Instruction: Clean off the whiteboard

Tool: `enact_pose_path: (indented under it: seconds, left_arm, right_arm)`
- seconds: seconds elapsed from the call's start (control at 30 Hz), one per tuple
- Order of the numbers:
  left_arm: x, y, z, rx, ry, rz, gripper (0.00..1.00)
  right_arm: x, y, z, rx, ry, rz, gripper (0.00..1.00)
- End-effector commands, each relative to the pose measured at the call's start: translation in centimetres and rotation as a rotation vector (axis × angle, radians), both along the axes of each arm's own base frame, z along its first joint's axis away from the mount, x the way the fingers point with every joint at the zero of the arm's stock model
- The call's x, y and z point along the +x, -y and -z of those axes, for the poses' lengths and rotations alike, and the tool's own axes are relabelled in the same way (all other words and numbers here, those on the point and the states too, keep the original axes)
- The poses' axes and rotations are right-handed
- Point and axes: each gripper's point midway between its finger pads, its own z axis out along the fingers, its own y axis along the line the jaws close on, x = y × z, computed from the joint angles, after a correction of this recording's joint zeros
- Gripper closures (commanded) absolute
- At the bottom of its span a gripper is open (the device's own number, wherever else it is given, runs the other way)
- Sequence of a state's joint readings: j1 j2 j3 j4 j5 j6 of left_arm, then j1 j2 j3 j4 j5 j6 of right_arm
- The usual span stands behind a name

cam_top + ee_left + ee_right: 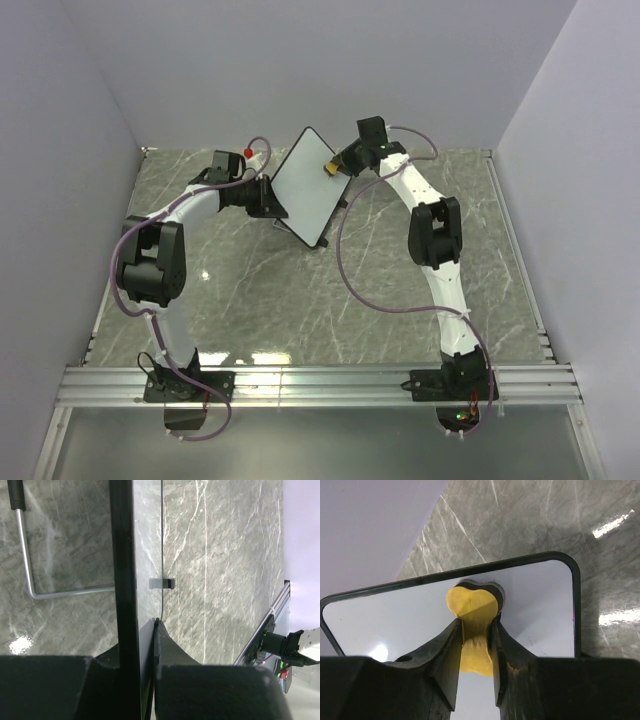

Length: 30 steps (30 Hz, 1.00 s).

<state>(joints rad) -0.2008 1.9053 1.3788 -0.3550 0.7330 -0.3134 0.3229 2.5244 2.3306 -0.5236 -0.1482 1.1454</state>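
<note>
The whiteboard (pixel 305 188) stands on the table, tilted, its white face turned up and to the right. My left gripper (pixel 266 203) is shut on its left edge. In the left wrist view the board shows edge-on as a black rim (pixel 122 555) running into my shut left gripper (pixel 152 630). My right gripper (pixel 337 167) is shut on a yellow bone-shaped eraser (pixel 329 170). It presses the eraser (pixel 472 605) on the board's face (pixel 535 605) just below the top rim, between the fingers of the right gripper (pixel 475 630). The visible face is white, with only faint specks.
The grey marble table (pixel 400 300) is walled at the back and on both sides. A red-tipped object (pixel 248 153) lies at the back behind the left arm. An aluminium rail (pixel 320 385) runs along the near edge. The board's wire stand (pixel 30 580) hangs behind it.
</note>
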Motion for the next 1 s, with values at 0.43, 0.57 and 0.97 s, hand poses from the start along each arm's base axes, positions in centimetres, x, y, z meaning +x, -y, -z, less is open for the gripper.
enact_pose_path:
  seconds: [0.43, 0.57, 0.97]
  left_arm:
    - [-5.7, 0.2, 6.6, 0.169, -0.178, 0.123, 1.00]
    - [-5.7, 0.2, 6.7, 0.167, -0.182, 0.125, 1.00]
    - [-5.6, 0.1, 6.9, 0.177, -0.184, 0.123, 1.00]
  right_arm:
    - [-11.8, -8.4, 4.6, 0.195, -0.215, -0.235, 1.00]
    - [-13.0, -9.4, 3.8, 0.191, -0.229, -0.294, 1.00]
    - [-17.1, -10.5, 3.6, 0.333, -0.354, -0.315, 1.00]
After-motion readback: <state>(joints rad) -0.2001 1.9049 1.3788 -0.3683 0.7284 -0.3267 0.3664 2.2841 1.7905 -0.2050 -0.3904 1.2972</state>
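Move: The right hand holds the eraser, about level with its fingertips; the middle of the whiteboard, where it is taken, lies some 7 cm back, 5 cm left and 2 cm lower. The board's right corner is about 5 cm right and 3 cm back, and the nearer clip foot roughly 11 cm back and 3 cm right. From the left hand, pinching the board's edge, that middle is about 7 cm ahead and 7 cm right. After a brief rest the right hand, keeping its grip on the yellow eraser, drags it felt-down across the whiteboard from near the far end to the middle, about 8 cm back towards the robot and 4 cm left, dipping a little before easing up again while the wrist rolls left side up and turns slightly counter-clockwise, some 15 degrees in all. The left hand stays put, still pinching the board's edge and holding it steady against the wiping. ##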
